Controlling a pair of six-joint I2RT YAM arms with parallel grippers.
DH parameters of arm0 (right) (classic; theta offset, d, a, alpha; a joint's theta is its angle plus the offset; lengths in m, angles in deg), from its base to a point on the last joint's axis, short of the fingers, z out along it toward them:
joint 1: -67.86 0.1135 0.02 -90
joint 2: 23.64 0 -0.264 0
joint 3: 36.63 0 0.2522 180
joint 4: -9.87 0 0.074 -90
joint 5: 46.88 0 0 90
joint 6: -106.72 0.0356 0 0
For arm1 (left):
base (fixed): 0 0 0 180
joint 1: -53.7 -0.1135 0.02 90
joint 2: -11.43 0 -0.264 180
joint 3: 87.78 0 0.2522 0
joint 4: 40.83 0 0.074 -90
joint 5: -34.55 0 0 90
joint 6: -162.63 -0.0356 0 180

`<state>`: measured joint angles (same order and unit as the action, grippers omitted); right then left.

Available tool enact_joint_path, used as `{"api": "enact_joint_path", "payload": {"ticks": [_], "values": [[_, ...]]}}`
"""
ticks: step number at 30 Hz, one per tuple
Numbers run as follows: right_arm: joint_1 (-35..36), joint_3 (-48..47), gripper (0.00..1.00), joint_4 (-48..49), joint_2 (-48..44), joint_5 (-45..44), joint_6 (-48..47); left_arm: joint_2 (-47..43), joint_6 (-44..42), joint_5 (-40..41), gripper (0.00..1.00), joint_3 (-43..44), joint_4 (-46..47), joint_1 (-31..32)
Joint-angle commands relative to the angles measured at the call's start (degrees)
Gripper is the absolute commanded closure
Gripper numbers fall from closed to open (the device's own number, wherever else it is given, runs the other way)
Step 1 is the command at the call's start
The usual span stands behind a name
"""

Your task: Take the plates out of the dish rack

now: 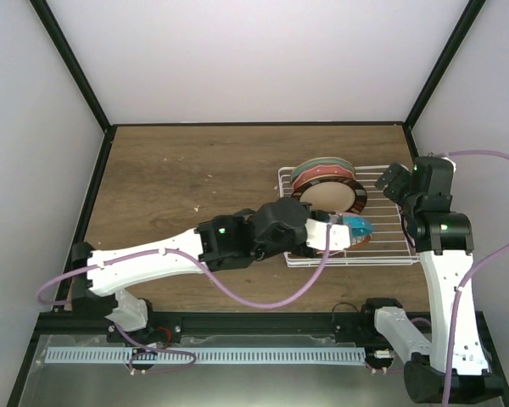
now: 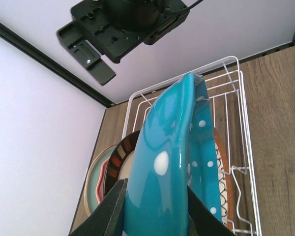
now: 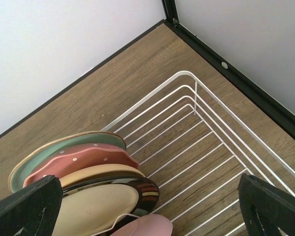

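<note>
My left gripper point(image 2: 155, 214) is shut on the rim of a teal white-dotted plate point(image 2: 169, 147), both dark fingers point(image 2: 108, 214) pressed to its faces. The top view shows this gripper point(image 1: 338, 236) and the teal plate point(image 1: 358, 227) over the near side of the white wire dish rack point(image 1: 390, 248). Beside the teal plate stands a brown-rimmed petal-patterned plate point(image 2: 225, 172). Further back in the rack stand a tan dark-rimmed plate point(image 3: 98, 201), a red-pink dotted plate point(image 3: 83, 158) and a pale green plate point(image 3: 64, 146). A plain pink plate point(image 3: 147, 227) shows at the bottom edge. My right gripper point(image 3: 147, 206) hangs open above the rack point(image 3: 211, 147), holding nothing.
Black frame posts and white walls enclose the wooden table point(image 1: 187, 178). The rack sits at the table's right, close to the right wall. The right arm point(image 1: 437, 229) stands just beyond the rack's right edge. Purple cables trail from both arms.
</note>
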<state>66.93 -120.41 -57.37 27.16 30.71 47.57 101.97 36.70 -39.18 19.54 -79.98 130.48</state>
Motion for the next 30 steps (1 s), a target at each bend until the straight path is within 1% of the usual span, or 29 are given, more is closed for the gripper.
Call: {"api": "enact_joint_path", "payload": {"ticks": [1,5,7,10,13,15,20,23,26,30], "values": [[-0.3,0.7,0.0,1.4,0.2,-0.2,1.1,-9.0,-0.8,-0.7,0.96,-3.2,11.1,-1.0],[-0.3,0.9,0.0,2.1,1.1,0.1,1.7,-15.0,1.6,-2.2,0.96,-6.6,15.6,-4.4],[-0.3,0.8,0.0,2.8,1.8,0.8,2.3,-16.5,3.3,-1.9,0.96,-6.7,15.9,-7.0],[-0.3,0.6,0.0,4.0,3.1,1.6,3.2,-17.7,7.3,-2.3,0.96,-5.5,14.7,-14.2],[-0.3,0.3,0.0,5.2,4.4,0.9,3.0,-16.7,12.9,-4.3,0.96,-2.7,10.8,-23.7],[-0.3,-0.2,0.0,6.1,5.3,0.2,2.1,-14.7,17.9,-7.3,0.96,-0.2,7.2,-31.4],[-0.3,-1.9,0.0,7.3,7.8,-1.1,1.4,-6.3,36.6,-18.0,0.96,4.5,0.7,-52.4],[-0.3,-2.8,0.0,7.3,9.0,-0.9,1.8,0.5,45.6,-25.8,0.96,6.7,-2.7,-61.7],[-0.3,-3.1,0.0,7.3,9.4,-1.4,2.1,7.9,52.7,-35.3,0.96,7.0,-4.2,-67.7],[-0.3,-3.3,0.0,6.6,9.2,-1.9,2.5,14.0,58.1,-43.1,0.96,3.0,1.1,-70.0]]}}
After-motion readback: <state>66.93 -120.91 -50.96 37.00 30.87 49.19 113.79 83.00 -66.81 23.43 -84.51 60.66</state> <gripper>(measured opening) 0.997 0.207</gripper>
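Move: The left hand already holds the blue plate clear of the dish rack; the open far-left table it is carried to lies about 37 cm ahead, 34 cm left and 33 cm below. The white patterned plate still in the rack is some 7 cm ahead, 9 cm right and 23 cm down, with the pink plate about 4 cm beyond it. From the right hand that open table is roughly 20 cm ahead, 52 cm left and 30 cm below. Left arcs the held blue plate 50 cm forward-left, rising, then sinking, turning counter-clockwise; right eases forward 5 cm. ##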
